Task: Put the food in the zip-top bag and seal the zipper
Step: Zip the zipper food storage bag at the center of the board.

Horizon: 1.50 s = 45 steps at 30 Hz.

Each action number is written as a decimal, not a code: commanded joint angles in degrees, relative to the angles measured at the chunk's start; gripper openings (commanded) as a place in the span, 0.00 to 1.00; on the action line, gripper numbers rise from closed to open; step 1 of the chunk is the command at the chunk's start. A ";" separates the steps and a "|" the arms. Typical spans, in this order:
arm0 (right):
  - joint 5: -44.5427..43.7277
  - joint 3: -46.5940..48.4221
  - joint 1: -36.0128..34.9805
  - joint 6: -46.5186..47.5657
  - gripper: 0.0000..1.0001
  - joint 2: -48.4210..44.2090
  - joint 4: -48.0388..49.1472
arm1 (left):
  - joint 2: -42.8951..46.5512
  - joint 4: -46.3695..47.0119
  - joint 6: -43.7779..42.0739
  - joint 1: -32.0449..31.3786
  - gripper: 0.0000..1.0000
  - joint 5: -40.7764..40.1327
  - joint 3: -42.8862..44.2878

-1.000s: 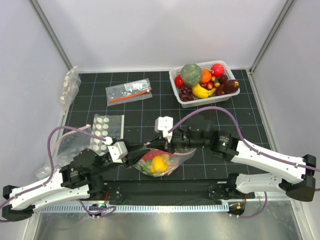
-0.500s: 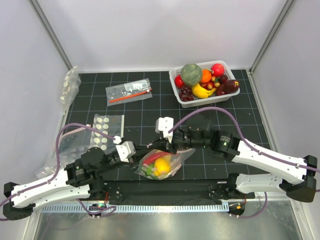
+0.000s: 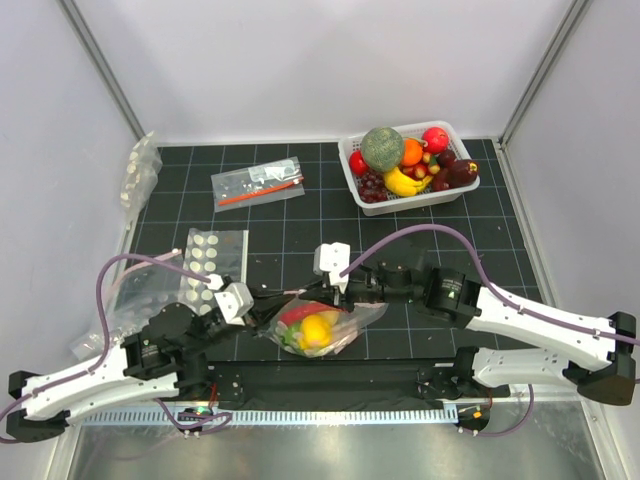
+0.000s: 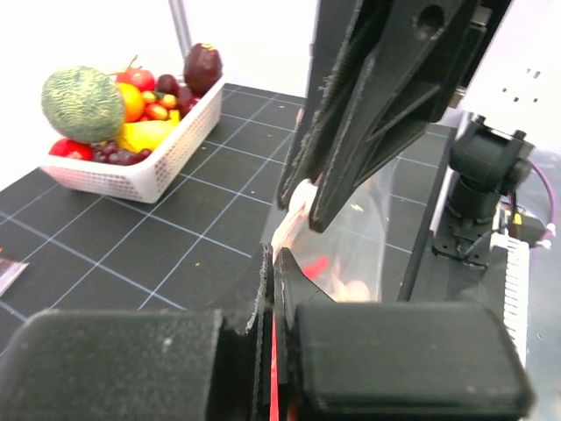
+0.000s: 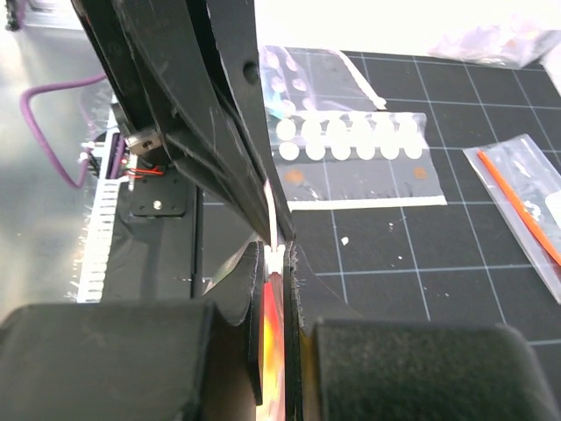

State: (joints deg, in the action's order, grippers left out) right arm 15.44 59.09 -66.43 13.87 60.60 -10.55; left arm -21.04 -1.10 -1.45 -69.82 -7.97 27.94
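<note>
The zip-top bag (image 3: 345,318) hangs from my grippers above the near middle of the mat. Through the clear plastic I see food: a yellow lemon (image 3: 318,330), a red chili (image 3: 299,312) and something green. My left gripper (image 3: 274,300) is shut on the left part of the zipper (image 4: 292,221), and a thin red line shows between its jaws (image 4: 273,294). My right gripper (image 3: 333,294) is shut on the same strip (image 5: 275,239), tip to tip with the left fingers (image 5: 206,123). In the right wrist view (image 5: 282,263), red and yellow show between the jaws. The right fingers (image 4: 368,114) hang over the bag (image 4: 377,241).
A white basket (image 3: 452,193) (image 4: 166,167) of toy fruit stands at the back right. A dotted bag (image 3: 214,258) (image 5: 351,149) lies left of centre. A clear bag with an orange stick (image 3: 257,184) (image 5: 517,210) lies behind it. Crumpled bags (image 3: 140,172) rest against the left wall.
The left gripper, slightly open a second ago, has shut on the bag's strip. The left arm shifted right, then back a little. The right gripper stayed clamped.
</note>
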 commanded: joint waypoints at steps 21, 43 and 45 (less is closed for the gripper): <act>-15.17 1.12 0.08 -6.13 0.01 -5.13 -14.41 | 20.32 -3.03 1.72 0.21 0.00 -44.50 -4.30; -27.66 -4.68 0.08 -11.58 0.35 -17.09 -17.94 | 18.49 -0.49 -0.21 -0.05 0.01 -39.95 -5.18; -28.97 -6.79 0.08 -13.25 0.72 -17.97 -11.47 | 15.51 3.28 -1.26 -0.05 0.01 -35.91 -6.41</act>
State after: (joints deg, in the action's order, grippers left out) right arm -9.45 54.24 -66.41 1.78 44.77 -26.81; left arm -2.72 -4.91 -0.16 -70.32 -44.93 22.11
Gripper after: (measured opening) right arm 0.638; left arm 0.009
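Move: Both hands already pinch the bag's zipper, the right fingers some 4 cm to the right of the left ones. From the right hand, the zipper's right end lies about 18 cm to the right, 3 cm back and 4 cm lower, and the food in the bag about 7 cm back and 12 cm below. The dotted bag lies about 19 cm to the left of the left hand, 4 cm ahead, and roughly 19 cm below. The left hand keeps its shut grip on the zipper's left end and draws it left about 12 cm and forward 6 cm, towards the dotted bag, swinging some 35 degrees counter-clockwise before it all but stops. The right hand goes the other way, some 10 cm right with a little forward and down, its nearly closed fingers running along the zipper to its right end while the wrist turns about 25 degrees clockwise, and only at the very end they spread open and let go. ##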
